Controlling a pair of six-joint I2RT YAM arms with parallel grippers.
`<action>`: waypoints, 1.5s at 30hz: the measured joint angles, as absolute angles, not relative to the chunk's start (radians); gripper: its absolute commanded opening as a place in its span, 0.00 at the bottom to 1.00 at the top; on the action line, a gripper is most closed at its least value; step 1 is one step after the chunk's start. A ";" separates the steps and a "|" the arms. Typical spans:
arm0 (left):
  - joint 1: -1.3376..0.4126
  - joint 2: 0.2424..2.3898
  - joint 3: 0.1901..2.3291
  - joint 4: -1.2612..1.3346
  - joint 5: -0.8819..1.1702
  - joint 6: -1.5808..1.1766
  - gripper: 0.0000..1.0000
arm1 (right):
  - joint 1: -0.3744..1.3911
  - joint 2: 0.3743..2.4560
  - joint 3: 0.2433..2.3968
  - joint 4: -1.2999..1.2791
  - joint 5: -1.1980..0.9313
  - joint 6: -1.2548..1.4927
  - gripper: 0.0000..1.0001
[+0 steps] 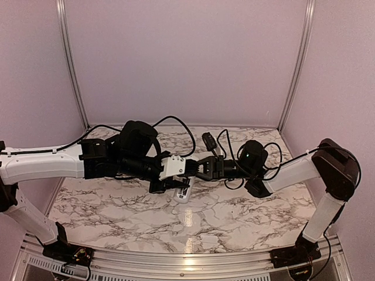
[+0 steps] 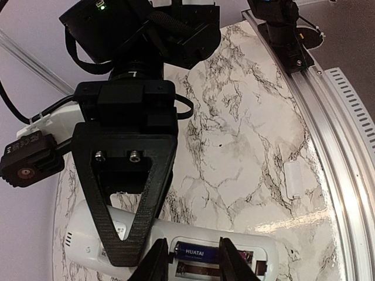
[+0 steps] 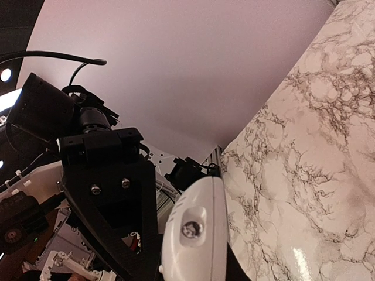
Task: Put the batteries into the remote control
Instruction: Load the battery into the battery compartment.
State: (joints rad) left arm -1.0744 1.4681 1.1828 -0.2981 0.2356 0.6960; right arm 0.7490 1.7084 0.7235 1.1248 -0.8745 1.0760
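The white remote control (image 2: 117, 246) lies back side up with its battery bay uncovered. A blue battery (image 2: 196, 253) marked HUATAI sits in the upper slot. A brownish shape fills the lower slot, and I cannot tell what it is. My left gripper (image 2: 192, 244) hangs over the bay, its fingertips (image 2: 157, 257) standing apart over the battery's two ends and not clamping it. My right gripper (image 3: 187, 260) is shut on the remote control (image 3: 196, 234), whose rounded front end faces the right wrist camera. Seen from above, both grippers (image 1: 170, 182) (image 1: 199, 170) meet at the remote (image 1: 183, 193) mid-table.
A small whitish rectangular patch (image 2: 293, 178) lies flat on the marble table (image 2: 246, 134), nearer the front edge than the remote. An aluminium rail (image 2: 334, 134) runs along the table's near edge. Pale walls enclose the back and sides.
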 measured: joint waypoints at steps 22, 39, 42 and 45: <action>-1.079 1.473 1.183 -0.318 0.206 0.716 0.18 | 0.756 1.701 0.742 1.063 -0.883 1.042 0.00; -1.108 1.493 1.183 -0.320 0.128 0.748 0.09 | 0.756 1.695 0.743 0.991 -0.889 1.019 0.00; -1.108 1.493 1.183 -0.318 0.127 0.748 0.08 | 0.755 1.685 0.743 0.976 -0.888 1.016 0.00; -1.108 1.493 1.183 -0.315 0.127 0.745 0.08 | 0.754 1.680 0.743 0.970 -0.889 1.016 0.00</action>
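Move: The battery lies nearly under the left fingertips, already in the remote's compartment; its middle is about 1 cm back of the hand and 1 cm below. The right gripper's tips, clamping the remote, are about 4 cm ahead of the left hand and 3 cm to its right; the remote's free end is some 5 cm back and 2 cm to its left. From the right hand the battery lies about 5 cm back, 3 cm to the left and 1 cm lower. The left hand draws its part-open fingers nearly shut over the battery and sinks about 1.5 cm, tipping some 5 degrees steeper, so that the closed tips press down on the battery's forward part instead of straddling it. The right hand keeps its clamp on the remote and yields downward by about 1 cm under the left hand, its fingertips dipping slightly. ##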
